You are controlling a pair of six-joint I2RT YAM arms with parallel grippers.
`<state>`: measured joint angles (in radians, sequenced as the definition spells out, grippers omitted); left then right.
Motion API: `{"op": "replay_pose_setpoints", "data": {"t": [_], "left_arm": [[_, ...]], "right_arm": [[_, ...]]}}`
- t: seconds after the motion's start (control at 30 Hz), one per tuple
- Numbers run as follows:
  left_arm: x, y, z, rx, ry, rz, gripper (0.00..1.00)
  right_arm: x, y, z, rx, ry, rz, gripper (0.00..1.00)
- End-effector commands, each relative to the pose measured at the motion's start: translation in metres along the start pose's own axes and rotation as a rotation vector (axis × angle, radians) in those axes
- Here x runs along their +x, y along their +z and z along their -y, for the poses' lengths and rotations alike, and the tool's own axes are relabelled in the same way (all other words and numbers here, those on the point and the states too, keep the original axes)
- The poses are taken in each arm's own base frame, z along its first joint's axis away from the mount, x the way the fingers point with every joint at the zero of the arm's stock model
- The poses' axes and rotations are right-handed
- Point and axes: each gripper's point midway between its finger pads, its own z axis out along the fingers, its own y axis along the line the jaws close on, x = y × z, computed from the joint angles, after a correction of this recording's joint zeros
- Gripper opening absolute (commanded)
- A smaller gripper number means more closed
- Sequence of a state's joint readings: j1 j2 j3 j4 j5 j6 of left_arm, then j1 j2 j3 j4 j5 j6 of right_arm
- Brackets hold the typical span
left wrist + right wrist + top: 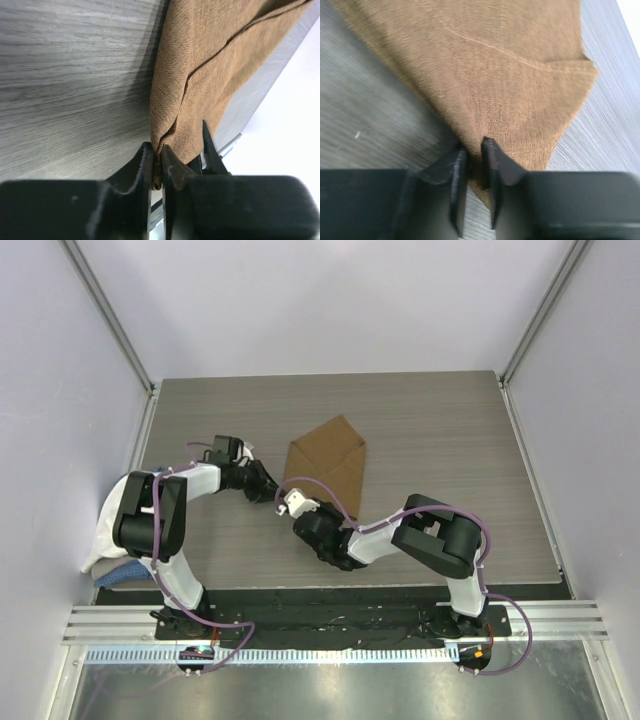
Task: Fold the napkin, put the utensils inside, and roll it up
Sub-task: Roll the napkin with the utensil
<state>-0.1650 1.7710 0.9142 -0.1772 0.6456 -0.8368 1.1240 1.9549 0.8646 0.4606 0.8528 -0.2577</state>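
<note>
The tan-brown napkin (330,455) lies partly folded on the wooden table, with a crease across it. My left gripper (277,489) is at the napkin's near-left corner. In the left wrist view it (156,159) is shut on a thin edge of the napkin (200,60), which rises away from the jaws. My right gripper (297,503) is just beside it, at the middle of the napkin's near edge. In the right wrist view its fingers (473,147) stand close together with a pinch of the napkin (495,65) between them, and the cloth puckers toward them. The utensils are out of view.
A white cloth (103,540) and a blue cloth (122,575) are piled at the table's left edge, beside the left arm. Metal frame posts and pale walls bound the table (450,440) on both sides. A black rail runs along the near edge.
</note>
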Motion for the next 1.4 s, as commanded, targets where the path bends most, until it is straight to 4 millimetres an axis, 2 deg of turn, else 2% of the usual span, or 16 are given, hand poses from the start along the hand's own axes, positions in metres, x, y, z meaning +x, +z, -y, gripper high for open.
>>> {"op": "replay_pose_setpoints", "data": {"t": [0.0, 0.07, 0.1, 0.2, 0.3, 0.37, 0.43, 0.47, 0.53, 0.57, 0.67, 0.8, 1.0, 1.03, 1.23, 1.37], "left_arm": [[-0.025, -0.019, 0.016, 0.002, 0.054, 0.142, 0.27], [-0.026, -0.021, 0.012, -0.007, 0.049, 0.181, 0.41], [-0.030, -0.021, 0.008, -0.023, 0.050, 0.208, 0.53], [-0.037, -0.026, 0.000, -0.055, 0.058, 0.289, 0.68], [-0.042, -0.035, -0.004, -0.073, 0.076, 0.365, 0.74], [-0.050, -0.045, -0.002, -0.082, 0.101, 0.438, 0.76], [-0.050, -0.051, -0.012, -0.114, 0.120, 0.483, 0.77], [-0.053, -0.060, -0.003, -0.091, 0.149, 0.528, 0.78], [-0.053, -0.067, -0.012, -0.120, 0.174, 0.569, 0.78], [-0.053, -0.075, -0.006, -0.109, 0.196, 0.599, 0.78], [-0.048, -0.081, -0.010, -0.111, 0.232, 0.620, 0.79], [-0.037, -0.087, -0.007, -0.090, 0.283, 0.627, 0.79], [-0.015, -0.086, -0.014, -0.097, 0.321, 0.600, 0.78], [-0.012, -0.087, -0.015, -0.096, 0.331, 0.600, 0.78], [0.011, -0.077, -0.011, -0.057, 0.379, 0.526, 0.79], [0.013, -0.068, -0.012, -0.044, 0.374, 0.517, 0.80]], "right_arm": [[0.004, -0.001, -0.019, -0.153, -0.055, -0.009, 0.18], [0.005, -0.001, -0.025, -0.218, -0.062, -0.041, 0.10], [0.006, -0.001, -0.027, -0.243, -0.061, -0.054, 0.08], [0.003, -0.006, -0.037, -0.361, -0.037, -0.095, 0.01], [0.002, -0.016, -0.045, -0.505, -0.010, -0.165, 0.01], [0.000, -0.026, -0.049, -0.601, 0.027, -0.220, 0.01], [-0.005, -0.033, -0.050, -0.673, 0.063, -0.256, 0.01], [-0.008, -0.038, -0.052, -0.729, 0.108, -0.274, 0.01], [-0.017, -0.045, -0.053, -0.802, 0.158, -0.287, 0.01], [-0.022, -0.050, -0.054, -0.862, 0.217, -0.303, 0.01], [-0.033, -0.060, -0.054, -0.984, 0.293, -0.326, 0.01], [-0.038, -0.055, -0.041, -1.066, 0.445, -0.396, 0.01], [-0.034, -0.050, -0.044, -1.233, 0.633, -0.524, 0.01], [-0.025, -0.044, -0.046, -1.243, 0.663, -0.558, 0.01], [-0.009, -0.031, -0.051, -1.253, 0.708, -0.625, 0.01], [-0.005, -0.029, -0.054, -1.252, 0.711, -0.641, 0.01]]}}
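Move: The right hand point is right at the folded napkin's near edge, its half-open fingers about the cloth and pointing mostly forward; the napkin's middle lies about 11 cm ahead and 2 cm to its left, roughly 1 cm lower. The near-left corner is some 12 cm to the right hand's left and 2 cm farther out, in the left fingers. From the left hand, that near edge at the right hand is 12 cm to the right and 2 cm back. The right hand shuts its fingers on the napkin's near edge and, keeping the pinch, goes about 4 cm left and then 4 cm back towards the robot while its wrist rolls over by nearly 90 degrees, so the fingers swing from pointing forward to pointing down and left and turn the edge over with them. Meanwhile the left hand opens wide and lets go of the near-left corner, backing off some 7 cm left and 4 cm up, then drawing back about 4 cm, its fingers swinging forward by around 30 degrees. ##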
